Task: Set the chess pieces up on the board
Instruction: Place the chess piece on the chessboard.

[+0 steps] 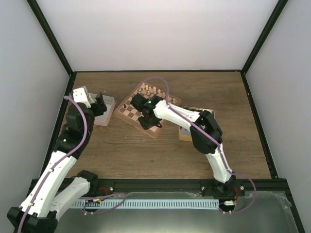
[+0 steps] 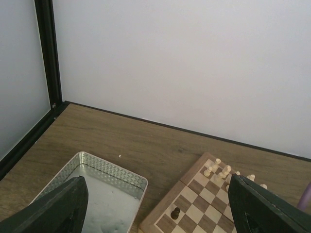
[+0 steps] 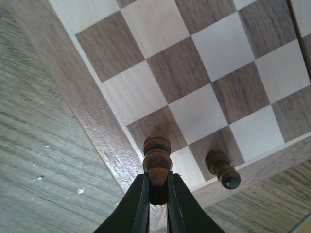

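Observation:
The board [image 1: 129, 114] lies tilted at mid-table, with pale pieces [image 1: 150, 91] along its far edge. My right gripper [image 3: 156, 194] is shut on a dark brown chess piece [image 3: 157, 160], held over the board [image 3: 194, 73] at its near border. A second dark piece [image 3: 222, 168] stands just to the right on an edge square. In the top view the right gripper [image 1: 146, 120] hangs over the board's near side. My left gripper [image 2: 158, 213] is open and holds nothing, above a tin [image 2: 112, 174] left of the board [image 2: 194, 201]. One dark piece [image 2: 175, 212] stands near that corner.
A shallow metal tin [image 1: 106, 115] sits left of the board under the left gripper [image 1: 100, 104]. Another tin [image 1: 185, 134] lies right of the board, partly hidden by the right arm. Black frame posts and white walls enclose the table.

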Available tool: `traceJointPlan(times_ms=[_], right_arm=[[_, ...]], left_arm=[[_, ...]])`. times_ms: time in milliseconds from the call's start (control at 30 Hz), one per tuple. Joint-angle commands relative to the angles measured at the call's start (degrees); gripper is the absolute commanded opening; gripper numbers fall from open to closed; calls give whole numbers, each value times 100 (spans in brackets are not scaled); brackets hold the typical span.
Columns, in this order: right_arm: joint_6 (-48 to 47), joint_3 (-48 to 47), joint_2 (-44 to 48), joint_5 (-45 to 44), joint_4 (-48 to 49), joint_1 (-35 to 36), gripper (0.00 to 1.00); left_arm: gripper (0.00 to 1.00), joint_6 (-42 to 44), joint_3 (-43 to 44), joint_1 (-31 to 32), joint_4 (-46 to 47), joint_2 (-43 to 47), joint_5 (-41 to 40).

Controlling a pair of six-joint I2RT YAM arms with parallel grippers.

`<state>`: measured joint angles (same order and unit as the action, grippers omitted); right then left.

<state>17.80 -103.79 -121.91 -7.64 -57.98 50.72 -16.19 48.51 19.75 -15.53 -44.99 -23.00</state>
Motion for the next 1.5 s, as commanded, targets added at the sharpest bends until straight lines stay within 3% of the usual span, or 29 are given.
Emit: traceJointPlan(times_ms=[0,467,667,1033,1200,1467], right_arm=[[-119,-363,-86,-282,-245,26,5],[-242,-439,-199,-55,-241,26,10],[-215,-455,-233,-140,-231,26,23],[172,-389,242,-143,193,17,35],[576,226,1140,-497,723,-152,43],[1808,2758,3139,-1088,1858,-1409,44]], left_arm=[[81,98,-62,-24,162,9,-64],[81,107,-59,-24,151,-58,8],[81,107,-52,-24,155,-101,59],[81,116,-54,-24,162,-107,97],[81,110,-68,-24,196,-86,225],[81,203,-125,-24,320,-93,603]])
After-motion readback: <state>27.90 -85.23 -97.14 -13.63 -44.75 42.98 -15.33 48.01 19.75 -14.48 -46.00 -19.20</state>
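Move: The right hand holds a brown chess piece over its dark square by the board's near corner, roughly 3 cm below and about 1 cm ahead. A brown pawn stands some 4 cm to the hand's right and 1 cm ahead; another is about 10 cm ahead and 11 cm left. The tan box is about 22 cm right, level with the hand. From the left hand, the dark square is roughly 22 cm right, level, and 28 cm below. The right fingers open, letting go of the chess piece, then climb about 11 cm and swing 8 cm right. ##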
